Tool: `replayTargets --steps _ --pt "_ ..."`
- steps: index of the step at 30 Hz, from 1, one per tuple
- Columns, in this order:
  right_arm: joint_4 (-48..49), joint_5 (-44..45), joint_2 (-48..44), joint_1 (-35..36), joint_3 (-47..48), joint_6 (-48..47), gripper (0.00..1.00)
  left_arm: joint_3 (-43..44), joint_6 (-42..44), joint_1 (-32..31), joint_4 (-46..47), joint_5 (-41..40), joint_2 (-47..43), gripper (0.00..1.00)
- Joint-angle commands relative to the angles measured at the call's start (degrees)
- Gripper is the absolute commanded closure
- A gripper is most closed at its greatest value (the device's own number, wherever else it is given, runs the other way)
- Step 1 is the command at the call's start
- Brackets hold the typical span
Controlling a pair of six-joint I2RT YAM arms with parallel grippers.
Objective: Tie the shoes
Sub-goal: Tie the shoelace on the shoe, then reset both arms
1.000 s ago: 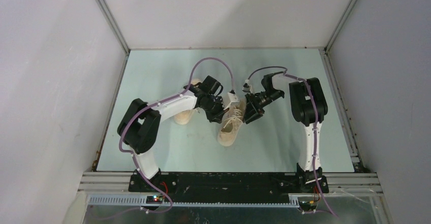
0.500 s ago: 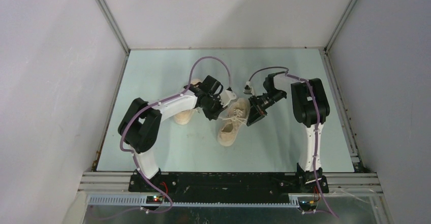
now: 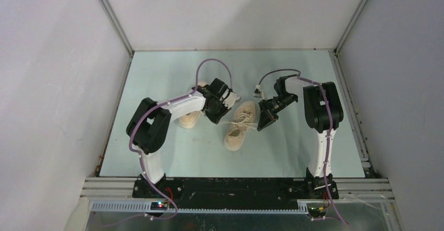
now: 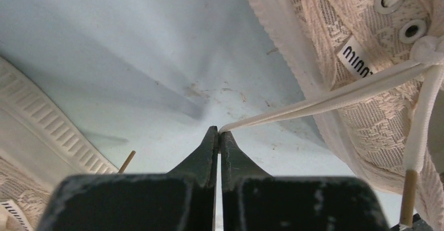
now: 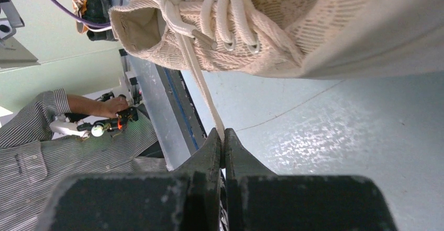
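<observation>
Two cream shoes lie on the pale table: one in the middle [image 3: 237, 129], the other [image 3: 188, 119] partly under the left arm. My left gripper [image 3: 219, 119] sits just left of the middle shoe, shut on one off-white lace [image 4: 324, 99] that runs taut from its tips [image 4: 219, 132] to the knot by the eyelets. My right gripper [image 3: 261, 125] is on the shoe's right side, shut [image 5: 223, 135] on the other lace [image 5: 201, 84], also drawn straight from the shoe [image 5: 293, 37]. A loose lace end with a tan tip [image 4: 408, 195] hangs beside the shoe [image 4: 366, 89].
The second shoe's ribbed sole [image 4: 36, 126] is close on the left of the left gripper. Grey walls [image 3: 63, 84] enclose the table on three sides. A metal rail [image 3: 235, 181] runs along the near edge. A person's hand [image 5: 107, 106] shows beyond that edge.
The right gripper has shut on a lace. Both grippers have drawn apart from the middle shoe, left going left and right going right, and the laces now stretch straight.
</observation>
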Motion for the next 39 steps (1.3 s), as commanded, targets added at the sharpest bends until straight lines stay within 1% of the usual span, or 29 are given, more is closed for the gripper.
replayTargets --steps 1,8,17,23,25,26,27,28,29,30,31,32,33,34,35,36,37,38,39 --pt "-0.79 7.01 -3.37 -3.31 -1.14 0.32 1.0 -1.1 -0.38 2.83 -2.75 -10.65 -1.78 1.0" --pt "-0.74 7.86 -3.26 -4.35 -2.01 0.23 1.0 0.13 -0.39 3.59 -3.43 -11.33 -1.01 1.0" --pt "1.02 8.8 -2.66 -5.53 -2.37 2.27 1.0 -2.18 -0.71 3.62 -3.69 -11.06 -1.53 1.0" --pt "2.12 9.04 -2.35 -5.9 -2.82 2.86 1.0 -2.09 -0.79 3.6 -3.71 -10.75 -1.35 1.0" --pt "2.59 8.05 -2.87 -5.94 -2.74 3.16 1.0 -1.4 -0.47 3.6 -3.84 -9.16 -1.2 1.0" --pt "2.78 7.46 -3.31 -5.92 -2.74 3.37 1.0 -0.46 -0.21 3.53 -4.04 -6.43 -1.32 0.98" --pt "3.47 6.38 -4.58 -5.97 -2.73 3.6 0.96 -0.02 -0.42 3.52 -3.76 -5.37 -1.56 0.94" --pt "4.01 6.14 -5.43 -5.93 -2.78 4.51 0.89 0.94 -0.14 3.51 -3.46 -2.69 -2.51 0.79" --pt "5.58 6.42 -7.57 -5.95 -2.79 5.13 0.73 1.38 0.04 3.51 -2.63 -1.53 -3.08 0.71" --pt "6.39 7.17 -8.82 -5.97 -2.8 6.13 0.62 2.3 0.2 3.51 -2.19 -0.28 -4.58 0.53" --pt "7.45 7.64 -11.4 -6.09 -2.55 6.34 0.48 2.76 0.34 3.51 -1.3 0.12 -5.99 0.46" --pt "7.67 8.62 -13.63 -6.17 -2.34 6.23 0.43 4.39 0.8 3.67 -1.13 0.64 -6.53 0.34" --pt "7.66 9.24 -14.57 -6.43 -1.67 6.08 0.35 5.56 1.08 3.76 -1.47 0.8 -7.31 0.31" --pt "7.6 10.91 -16.25 -6.6 -1.23 6.1 0.32 8.36 1.56 4.1 -2.06 1.0 -7.41 0.25" --pt "7.34 11.92 -17.02 -7.17 -0.05 6.28 0.24 10.1 1.72 4.38 -3.86 0.93 -7.24 0.21" --pt "7.18 13.8 -18.44 -7.46 0.67 6.65 0.17 13.76 2.11 5.13 -4.87 0.58 -7.07 0.07" --pt "7.14 14.82 -19.18 -8.27 2.21 7.04 0.05 15.52 2.26 5.68 -6.98 0.24 -6.81 0.04" --pt "7.3 18.02 -20.43 -8.88 3.12 8.8 0.03 18.67 2.22 6.85 -7.67 -0.92 -6.94 0.01" --pt "7.52 19.61 -21.01 -9.15 5.34 10.19 0.01 19.87 2.06 7.6 -7.92 -1.8 -7.74 0.01"
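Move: The bow's knot on the near shoe is about 8 cm to the right of the left gripper, 1 cm back and perhaps 3 cm higher; from the right gripper it is some 5 cm left, 2 cm ahead and about level. The shoe's opening sits about 2 cm left of the knot and 3 cm nearer the bases. The second shoe lies some 8 cm left and 5 cm ahead of the left gripper. Keep both bow loops pinched and stretched out either side of the knot, the left gripper nearly still while the right eases about 1.5 cm farther right. Then open both wide to let the loops go and lift off quickly, the left up about 7 cm and forward 5 cm, the right up, forward and outward with its fingertips swinging forward. ##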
